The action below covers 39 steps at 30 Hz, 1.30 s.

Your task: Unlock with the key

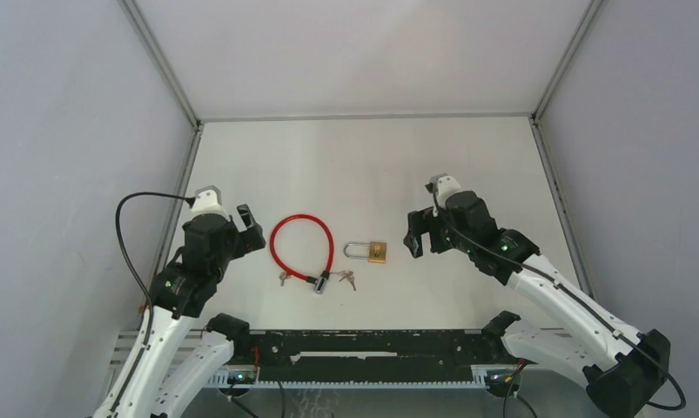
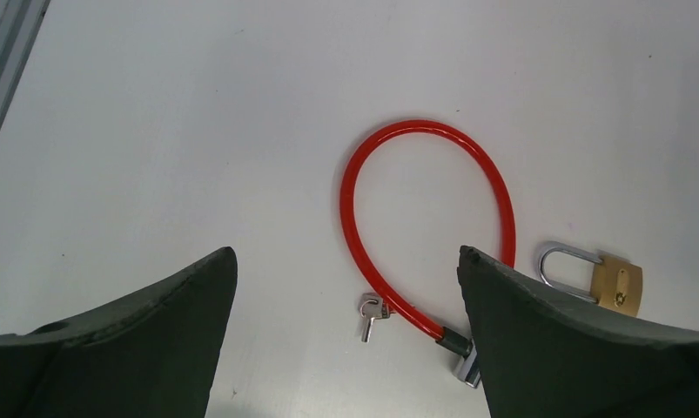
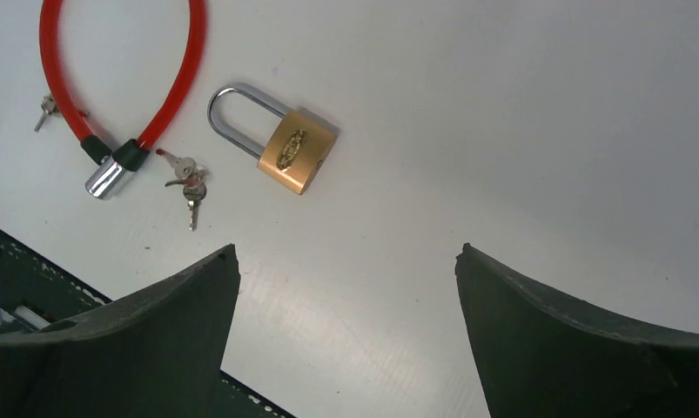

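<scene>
A brass padlock (image 1: 369,251) with a steel shackle lies mid-table; it also shows in the right wrist view (image 3: 286,145) and the left wrist view (image 2: 608,282). A red cable lock (image 1: 300,246) lies looped to its left, its steel barrel (image 1: 321,282) at the near end. A small bunch of keys (image 1: 348,279) lies by the barrel, also in the right wrist view (image 3: 187,177). A single key (image 1: 284,278) lies left of the cable, also in the left wrist view (image 2: 369,312). My left gripper (image 1: 251,228) is open, left of the cable. My right gripper (image 1: 417,235) is open, right of the padlock.
A black rail (image 1: 363,348) runs along the near table edge between the arm bases. Grey walls with metal frame strips (image 1: 178,200) enclose the white table (image 1: 363,165) on the left, right and back.
</scene>
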Each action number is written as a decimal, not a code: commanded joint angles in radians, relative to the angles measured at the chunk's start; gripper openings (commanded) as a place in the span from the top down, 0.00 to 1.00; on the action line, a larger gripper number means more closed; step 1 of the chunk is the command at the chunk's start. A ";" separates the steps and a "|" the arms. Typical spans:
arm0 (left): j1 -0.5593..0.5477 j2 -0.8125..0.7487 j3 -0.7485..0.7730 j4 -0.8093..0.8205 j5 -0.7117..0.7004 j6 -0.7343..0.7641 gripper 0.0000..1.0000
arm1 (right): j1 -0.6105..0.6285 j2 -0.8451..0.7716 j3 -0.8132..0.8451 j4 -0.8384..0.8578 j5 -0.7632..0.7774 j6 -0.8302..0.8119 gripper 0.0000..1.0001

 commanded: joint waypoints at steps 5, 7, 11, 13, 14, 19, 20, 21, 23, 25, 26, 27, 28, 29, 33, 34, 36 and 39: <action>-0.021 0.016 0.018 0.002 -0.039 -0.008 0.00 | 0.125 0.074 0.007 0.083 -0.050 -0.255 0.01; -0.022 -0.002 0.012 0.009 -0.021 0.004 0.00 | 0.141 0.106 0.011 0.086 -0.078 -0.313 0.01; -0.022 -0.050 -0.011 0.032 -0.005 0.012 0.00 | 0.149 0.179 0.030 0.082 -0.138 -0.397 0.01; -0.022 -0.060 -0.014 0.036 0.005 0.013 0.00 | 0.150 0.220 0.043 0.065 -0.184 -0.453 0.01; -0.022 -0.060 -0.015 0.039 0.010 0.016 0.00 | 0.150 0.249 0.054 0.055 -0.205 -0.480 0.01; -0.022 -0.053 -0.014 0.044 0.035 0.023 0.00 | 0.153 0.386 0.122 -0.019 -0.250 -0.629 0.01; -0.022 -0.052 -0.016 0.047 0.039 0.025 0.00 | 0.152 0.410 0.135 -0.018 -0.246 -0.648 0.01; -0.022 -0.052 -0.017 0.049 0.042 0.025 0.00 | 0.149 0.435 0.149 -0.016 -0.245 -0.653 0.01; -0.022 -0.052 -0.017 0.050 0.046 0.026 0.00 | 0.141 0.491 0.185 -0.017 -0.253 -0.659 0.01; -0.022 -0.051 -0.018 0.053 0.051 0.029 0.00 | 0.142 0.556 0.228 -0.017 -0.253 -0.664 0.01; -0.022 -0.051 -0.019 0.054 0.053 0.029 0.00 | 0.142 0.591 0.254 -0.020 -0.253 -0.666 0.01; -0.022 -0.050 -0.020 0.055 0.055 0.029 0.00 | 0.142 0.627 0.281 -0.021 -0.251 -0.664 0.01; -0.023 -0.046 -0.020 0.055 0.056 0.031 0.00 | 0.142 0.665 0.307 -0.018 -0.245 -0.658 0.01; -0.023 -0.044 -0.019 0.055 0.056 0.031 0.00 | 0.139 0.699 0.340 -0.015 -0.238 -0.651 0.01; -0.022 -0.041 -0.017 0.054 0.057 0.037 0.00 | 0.126 0.832 0.423 -0.026 -0.224 -0.632 0.01; -0.022 -0.041 -0.016 0.054 0.055 0.037 0.00 | 0.121 0.851 0.432 -0.026 -0.223 -0.627 0.01; -0.022 -0.043 -0.016 0.051 0.046 0.037 0.00 | 0.113 0.877 0.438 -0.022 -0.230 -0.617 0.01; -0.022 -0.046 -0.017 0.052 0.045 0.037 0.00 | 0.115 0.907 0.439 -0.013 -0.235 -0.603 0.01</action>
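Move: Ahead about 4 cm and to the left about 10 cm of the open right hand, some 15 cm below, the brass padlock lies on the table with its shackle pointing left. The pair of keys sits about 7 cm left of the padlock and 6 cm back; the red cable lock's loop centres about 18 cm left of the padlock, level with it. From the left hand the padlock is roughly 27 cm right, 4 cm ahead and 19 cm below. Swinging left and sinking, the right hand first eases back a couple of centimetres, then reaches forward and left while still descending, about 13 cm down and 10 cm left overall, to just over the padlock body. The wrist turns counter-clockwise some 40 degrees and tips the fingers steeper; they stay wide open, pointing at the body's near and far sides. ##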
